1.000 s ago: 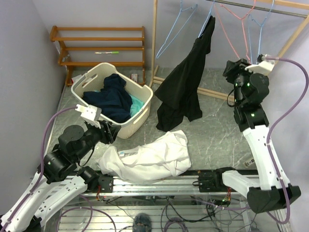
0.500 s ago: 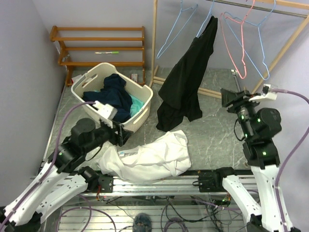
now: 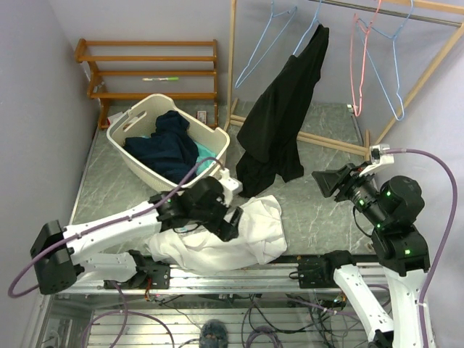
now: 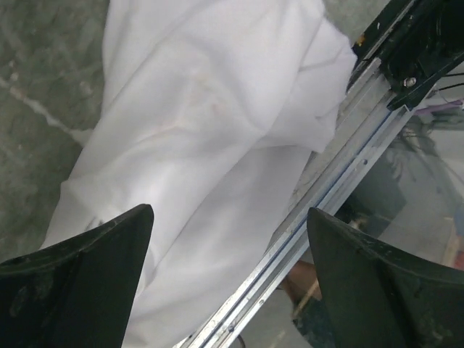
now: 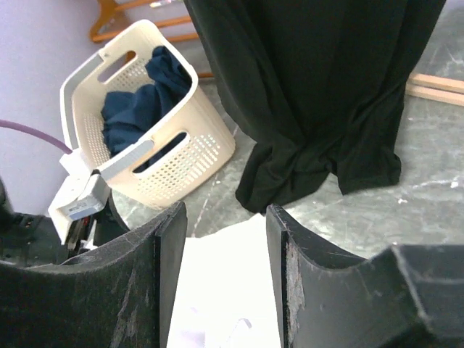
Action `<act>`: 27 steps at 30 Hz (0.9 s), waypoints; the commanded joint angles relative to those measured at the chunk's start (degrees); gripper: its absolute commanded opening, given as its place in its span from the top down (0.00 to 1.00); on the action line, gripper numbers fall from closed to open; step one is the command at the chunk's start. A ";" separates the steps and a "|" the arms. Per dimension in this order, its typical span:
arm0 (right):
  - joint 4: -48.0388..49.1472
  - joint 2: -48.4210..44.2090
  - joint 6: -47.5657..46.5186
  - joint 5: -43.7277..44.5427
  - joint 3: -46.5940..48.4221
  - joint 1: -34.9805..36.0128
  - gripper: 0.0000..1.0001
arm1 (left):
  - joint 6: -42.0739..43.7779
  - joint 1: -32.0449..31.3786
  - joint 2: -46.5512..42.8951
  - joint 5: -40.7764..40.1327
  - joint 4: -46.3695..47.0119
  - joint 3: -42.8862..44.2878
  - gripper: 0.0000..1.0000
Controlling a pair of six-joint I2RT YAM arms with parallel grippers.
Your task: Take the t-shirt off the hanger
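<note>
A black t-shirt (image 3: 279, 123) hangs crookedly from a light blue hanger (image 3: 313, 25) on the wooden rack, its hem near the floor; it also fills the top of the right wrist view (image 5: 312, 94). My right gripper (image 3: 326, 183) is open and empty, well right of and below the shirt, pointing toward it (image 5: 225, 210). My left gripper (image 3: 230, 217) is open and empty, hovering just above a white garment (image 3: 217, 235) lying on the floor (image 4: 203, 123); its jaws (image 4: 230, 212) stand wide apart.
A cream laundry basket (image 3: 138, 116) with dark blue clothes stands left of the shirt (image 5: 109, 54). A wooden shelf (image 3: 145, 65) is at the back left. Empty blue (image 3: 264, 43) and pink (image 3: 355, 65) hangers hang on the rack. The metal base rail (image 3: 239, 272) runs along the near edge.
My left arm swung right from beside the basket to over the white garment. My right arm dropped down and back from the hangers, which have swung. The black shirt stays hung.
</note>
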 commanded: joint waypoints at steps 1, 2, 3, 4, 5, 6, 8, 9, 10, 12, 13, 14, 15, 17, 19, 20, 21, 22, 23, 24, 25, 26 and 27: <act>-5.75 -1.19 -4.51 1.18 1.20 -0.27 0.52 | -1.69 -8.45 6.92 -13.09 -0.83 7.82 0.00; -6.06 -1.24 -5.23 1.44 1.06 -0.28 0.52 | -1.54 -10.91 10.44 -16.75 -2.02 9.12 0.01; -6.29 -1.29 -5.80 1.62 0.88 -0.26 0.52 | -1.32 -12.79 13.05 -19.68 -3.25 10.58 0.01; -6.45 -1.39 -6.34 2.09 0.57 -0.23 0.52 | -1.03 -14.75 15.87 -22.48 -4.25 11.93 0.01; -6.71 -1.53 -6.84 2.61 0.30 -0.24 0.52 | -0.83 -16.64 18.35 -25.74 -5.44 13.57 0.01; -7.00 -1.74 -7.38 3.21 -0.02 -0.28 0.52 | -0.63 -18.56 20.87 -28.71 -6.53 14.82 0.01; -7.19 -2.38 -8.32 4.36 -0.99 -0.23 0.52 | 0.16 -21.41 25.05 -33.83 -7.49 16.78 0.01; -6.96 -2.87 -8.26 4.93 -1.54 -0.16 0.52 | 0.58 -22.19 26.77 -34.94 -7.51 17.59 0.01; -6.55 -3.53 -8.05 5.04 -2.48 -0.12 0.52 | 1.03 -22.65 28.21 -35.21 -7.30 18.27 0.01; -6.09 -4.55 -8.06 4.59 -3.81 -0.06 0.51 | 1.56 -23.08 29.93 -33.95 -5.43 18.86 0.01; -6.08 -4.91 -8.03 4.64 -3.99 -0.03 0.51 | 1.78 -23.11 30.37 -32.68 -3.47 18.76 0.01; -6.23 -5.28 -7.98 4.99 -4.02 0.07 0.51 | 2.09 -23.11 30.59 -31.48 -1.93 18.45 0.01; -6.36 -5.56 -7.99 5.20 -3.90 0.16 0.51 | 2.19 -23.10 30.85 -30.37 -0.72 18.01 0.01; -6.64 -5.98 -8.04 5.51 -3.69 0.44 0.51 | 1.86 -23.11 31.60 -28.98 1.31 16.98 0.01; -6.73 -6.37 -8.00 6.06 -3.59 0.95 0.50 | 1.43 -23.12 32.69 -27.51 3.28 15.73 0.01; -6.84 -6.54 -8.04 6.37 -3.51 1.28 0.50 | 1.19 -23.12 33.33 -26.81 4.09 15.06 0.01; -6.93 -6.65 -8.02 6.81 -3.50 1.58 0.50 | 0.80 -23.12 34.11 -26.33 4.80 14.46 0.01; -6.95 -6.73 -8.01 7.13 -3.50 1.79 0.50 | 0.34 -23.12 34.76 -26.26 5.23 13.95 0.01; -7.03 -6.82 -8.02 7.45 -3.50 2.01 0.50 | -0.01 -23.12 35.55 -26.37 5.52 13.53 0.01; -6.97 -6.94 -8.00 7.70 -3.50 2.17 0.50 | -0.43 -23.10 36.28 -26.45 5.75 13.13 0.01; -7.00 -6.97 -7.94 7.86 -3.57 2.24 0.50 | -0.72 -23.09 36.90 -26.60 5.93 12.81 0.01; -6.96 -7.01 -7.91 7.92 -3.53 2.31 0.50 | -1.07 -23.11 37.70 -26.59 6.02 12.61 0.01; -6.95 -6.93 -8.01 7.93 -3.56 2.37 0.50 | -1.44 -23.09 38.30 -26.47 5.89 12.55 0.01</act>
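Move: The white t-shirt lies spread on the table under the left hand, its middle about 4 cm back, 1 cm left and some 12 cm below. From that hand, the laundry basket stands roughly 22 cm ahead and 15 cm left, and the black garment's hem hangs about 15 cm ahead and 14 cm right. From the right hand, the t-shirt is some 26 cm left, 10 cm back and 34 cm below. Still wide open, the left hand sinks about 11 cm and goes right onto the t-shirt; right hand lowers. ##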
